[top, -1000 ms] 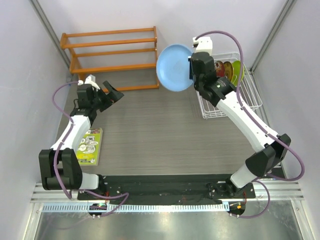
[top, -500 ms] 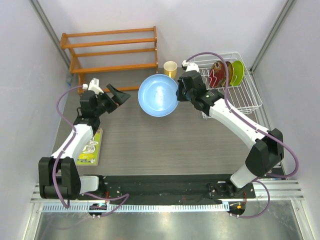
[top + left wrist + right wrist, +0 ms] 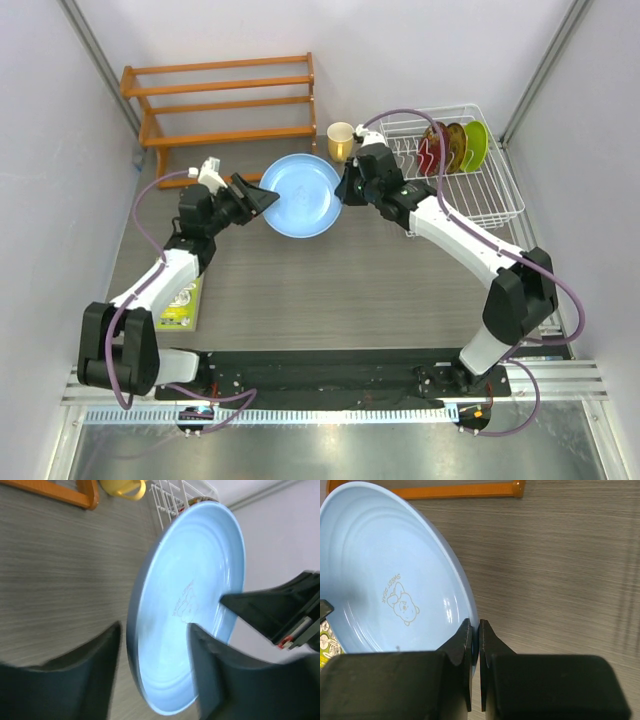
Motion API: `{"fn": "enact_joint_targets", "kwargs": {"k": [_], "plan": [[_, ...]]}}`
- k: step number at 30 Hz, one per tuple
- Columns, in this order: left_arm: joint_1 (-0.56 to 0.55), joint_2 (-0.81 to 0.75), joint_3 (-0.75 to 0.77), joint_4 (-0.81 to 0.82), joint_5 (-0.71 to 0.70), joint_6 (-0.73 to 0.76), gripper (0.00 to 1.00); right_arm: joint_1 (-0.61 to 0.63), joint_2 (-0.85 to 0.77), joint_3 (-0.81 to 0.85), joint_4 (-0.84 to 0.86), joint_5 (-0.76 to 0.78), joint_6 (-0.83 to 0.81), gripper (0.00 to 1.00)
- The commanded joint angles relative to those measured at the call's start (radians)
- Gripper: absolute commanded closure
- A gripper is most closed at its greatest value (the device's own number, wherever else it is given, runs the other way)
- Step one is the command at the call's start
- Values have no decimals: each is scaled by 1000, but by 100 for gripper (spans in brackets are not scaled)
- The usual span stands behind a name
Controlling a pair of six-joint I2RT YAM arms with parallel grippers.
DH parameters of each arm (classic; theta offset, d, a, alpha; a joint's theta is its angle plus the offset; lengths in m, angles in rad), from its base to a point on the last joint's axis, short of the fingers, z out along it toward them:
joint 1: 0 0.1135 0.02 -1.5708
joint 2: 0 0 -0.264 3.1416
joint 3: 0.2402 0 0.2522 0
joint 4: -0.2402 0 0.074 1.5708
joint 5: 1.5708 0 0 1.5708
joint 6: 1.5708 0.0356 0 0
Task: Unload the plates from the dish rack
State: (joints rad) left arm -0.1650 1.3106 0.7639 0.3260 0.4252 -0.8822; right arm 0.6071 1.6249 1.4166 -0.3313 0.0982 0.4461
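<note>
A large light blue plate (image 3: 300,195) hangs tilted over the middle of the table. My right gripper (image 3: 345,187) is shut on its right rim, and the pads (image 3: 466,635) pinch the edge of the plate (image 3: 385,580). My left gripper (image 3: 267,200) straddles the opposite rim. In the left wrist view the plate (image 3: 190,600) passes between the fingers (image 3: 100,670) with gaps still showing, so that gripper (image 3: 152,650) is open. The white wire dish rack (image 3: 492,195) at the back right holds red patterned (image 3: 432,150), yellow-brown (image 3: 455,145) and lime green (image 3: 476,143) plates upright.
A yellow cup (image 3: 340,138) stands just left of the rack, behind the blue plate. An orange wooden shelf rack (image 3: 225,110) fills the back left. A green booklet (image 3: 180,295) lies by the left arm. Grey walls close in both sides.
My right arm carried the blue plate from beside the rack left and down to mid-table. My left gripper swung right to meet it, and its jaws narrowed around the rim.
</note>
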Motion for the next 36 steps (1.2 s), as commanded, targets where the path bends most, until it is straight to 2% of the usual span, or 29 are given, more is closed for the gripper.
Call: {"fn": "enact_joint_targets", "kwargs": {"k": [1, 2, 5, 6, 8, 9, 10, 15, 17, 19, 26, 33, 36], "plan": [[-16, 22, 22, 52, 6, 12, 58, 5, -25, 19, 84, -25, 29, 99], [-16, 24, 23, 36, -3, 22, 76, 5, -28, 19, 84, -15, 28, 99], [-16, 21, 21, -22, -49, 58, 100, 3, -43, 24, 81, -8, 14, 98], [-16, 19, 20, -33, -58, 75, 100, 5, -45, 25, 80, -5, 8, 95], [-16, 12, 23, -73, -95, 91, 100, 3, -51, 30, 69, 20, -1, 72], [-16, 12, 26, -87, -106, 98, 100, 3, -54, 31, 54, 34, -20, 55], [-16, 10, 29, -116, -115, 117, 100, 3, -56, 39, 40, 94, -30, 29], [-16, 19, 49, -264, -213, 183, 100, -18, -79, 62, -57, 352, -127, 11], [-16, 29, 45, -283, -227, 195, 100, -39, -77, 80, -74, 444, -187, 9], [-16, 48, 34, -303, -241, 200, 100, -85, -65, 106, -95, 471, -210, 8], [-16, 119, 25, -387, -356, 224, 100, -285, 29, 171, -107, 442, -227, 8], [-16, 170, 21, -429, -473, 233, 100, -371, 188, 309, -101, 420, -286, 9], [-16, 188, 37, -476, -537, 242, 89, -386, 274, 384, -107, 429, -311, 9]]}}
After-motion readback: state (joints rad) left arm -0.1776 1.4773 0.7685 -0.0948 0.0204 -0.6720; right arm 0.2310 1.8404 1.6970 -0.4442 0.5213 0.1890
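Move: The blue plate hangs level between the hands: its middle is about 9 cm right of the open left fingers, which straddle its rim, and 9 cm left of the right hand, which pinches the opposite rim. The right hand's next thing, the red plate in the dish rack, is some 14 cm ahead, 24 right and 12 below; the brown plate stands 6 cm right of it, and the mug 15 cm ahead of the hand, 17 below. The left fingers shut on the near rim of the blue plate and keep their pinch while the left hand sinks about 16 cm and drifts 7 cm left, rolling its left side up and tipping fingers down towards the bare table. Once that grip is made, the right fingers open wide, let go of the opposite rim and swing off right and then increasingly forward, some 26 cm in all at nearly the same height, turning clockwise about 35 degrees to come over the dish rack near the red plate, still open and touching none of the plates. ##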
